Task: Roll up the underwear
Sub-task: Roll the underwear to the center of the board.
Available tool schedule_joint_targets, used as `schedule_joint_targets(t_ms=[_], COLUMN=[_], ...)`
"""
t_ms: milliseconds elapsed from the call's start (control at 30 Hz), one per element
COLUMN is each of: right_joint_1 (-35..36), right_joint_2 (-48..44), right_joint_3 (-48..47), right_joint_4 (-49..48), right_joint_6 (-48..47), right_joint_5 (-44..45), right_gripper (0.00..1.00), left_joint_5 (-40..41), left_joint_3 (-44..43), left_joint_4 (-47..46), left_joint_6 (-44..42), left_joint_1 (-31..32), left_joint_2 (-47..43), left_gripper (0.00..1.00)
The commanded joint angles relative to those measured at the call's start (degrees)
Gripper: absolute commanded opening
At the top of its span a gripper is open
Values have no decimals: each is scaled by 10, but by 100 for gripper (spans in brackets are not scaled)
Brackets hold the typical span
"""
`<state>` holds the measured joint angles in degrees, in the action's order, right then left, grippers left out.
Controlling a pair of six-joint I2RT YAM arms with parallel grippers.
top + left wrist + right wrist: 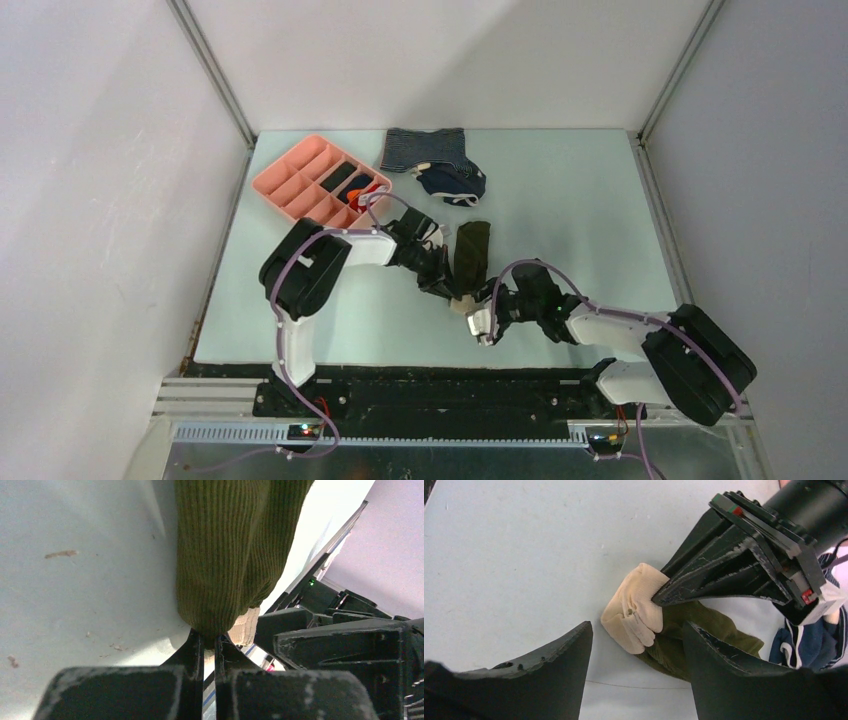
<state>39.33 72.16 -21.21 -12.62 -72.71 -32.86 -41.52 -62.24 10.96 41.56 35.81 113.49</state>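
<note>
The underwear (472, 250) is a dark olive ribbed cloth lying as a narrow strip on the table, with a cream band (465, 303) at its near end. My left gripper (455, 293) is shut on that near end. In the left wrist view the olive cloth (225, 555) bunches into the pinched fingertips (197, 645), beside the cream band (245, 627). My right gripper (636, 626) stands open just in front of the cream band (634, 611), its jaws wide apart on either side of it and not touching it. The olive cloth (724, 625) trails behind the right finger.
A pink compartment tray (275, 190) sits at the back left. A blue-grey striped garment (425, 148) and a navy white-trimmed garment (452, 182) lie at the back centre. The navy garment (804, 645) shows at the right edge of the right wrist view. Grey walls enclose the table.
</note>
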Motion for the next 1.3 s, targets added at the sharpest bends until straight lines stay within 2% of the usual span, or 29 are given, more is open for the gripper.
schedule_joint_targets(t_ms=[0, 400, 633, 700, 733, 767, 800, 867, 900, 933, 967, 1000, 1033, 1067, 1100, 1200, 1233, 1267], right_joint_1=[8, 14, 23, 26, -26, 1, 21, 26, 26, 25, 20, 17, 10, 6, 1, -7, -8, -9], right_joint_2=[27, 85, 114, 113, 112, 110, 108, 102, 95, 90, 78, 62, 54, 38, 31, 6, 1, -7], right_joint_3=[5, 11, 45, 51, 52, 51, 51, 45, 39, 35, 24, 17, -3, -26, -36, -85, -91, -96], right_joint_4=[-34, -53, -119, -136, -141, -141, -138, -120, -112, -90, -77, -43, -23, 24, 47, 152, 183, 196], right_joint_6=[-84, -152, -150, -137, -127, -123, -112, -97, -86, -79, -61, -50, -31, -20, 7, 48, 58, 59], right_joint_5=[-14, -19, 14, 26, 31, 40, 45, 56, 58, 58, 50, 36, 26, 5, -3, -43, -49, -60], right_gripper=[70, 66, 55, 46, 35, 29, 18, 6, 4, 1, 0, 0, 0, 0, 0, 0, 0, 0], left_joint_5=[-19, -45, -59, -56, -51, -48, -38, -20, -12, 1, 13, 23, 46, 61, 98, 148, 164, 170], left_joint_3=[8, 12, 17, 17, 17, 18, 18, 21, 24, 29, 32, 33, 33, 45, 61, 196, 219, 254], left_joint_4=[12, -8, -21, -19, -18, -14, -12, -10, -14, -21, -43, -46, -41, -52, -70, -247, -270, -298], left_joint_6=[25, 45, 57, 55, 54, 53, 50, 46, 44, 32, 19, -26, -55, -119, -145, -241, -267, -335], left_joint_1=[2, -1, -7, -10, -11, -12, -14, -17, -17, -19, -20, -20, -19, -18, -16, -13, 0, 9], left_joint_2=[8, 7, 8, 6, 5, 1, -1, -12, -24, -30, -48, -60, -88, -109, -156, -276, -324, -345], left_gripper=[0, 0, 0, 0, 0, 0, 0, 0, 3, 21, 31, 47, 57, 59, 62, 68, 72, 72])
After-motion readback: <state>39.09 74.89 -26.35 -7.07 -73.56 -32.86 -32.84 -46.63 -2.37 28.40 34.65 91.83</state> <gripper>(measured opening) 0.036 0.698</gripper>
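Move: The cream waistband lies about 2 cm to the right hand's left and 3 cm below its open fingers. The underwear's green body runs forward from there, its middle about 8 cm ahead of this hand and 1 cm left; the navy clothes sit some 25 cm ahead and 6 cm left. From the left hand, already shut on the cloth at the body's edge, the waistband is about 2 cm back and 2 cm right, level with it. The waistband is pinched by the right hand, which eases left about 2 cm and down 2.5 cm, turning slightly, closes its open fingers on the band, then rises about 3 cm with it. The left hand keeps its pinch almost in place until that grip is made, then opens, lets go of the cloth and draws up some 5 cm and left 3 cm, rolling about 30 degrees. ##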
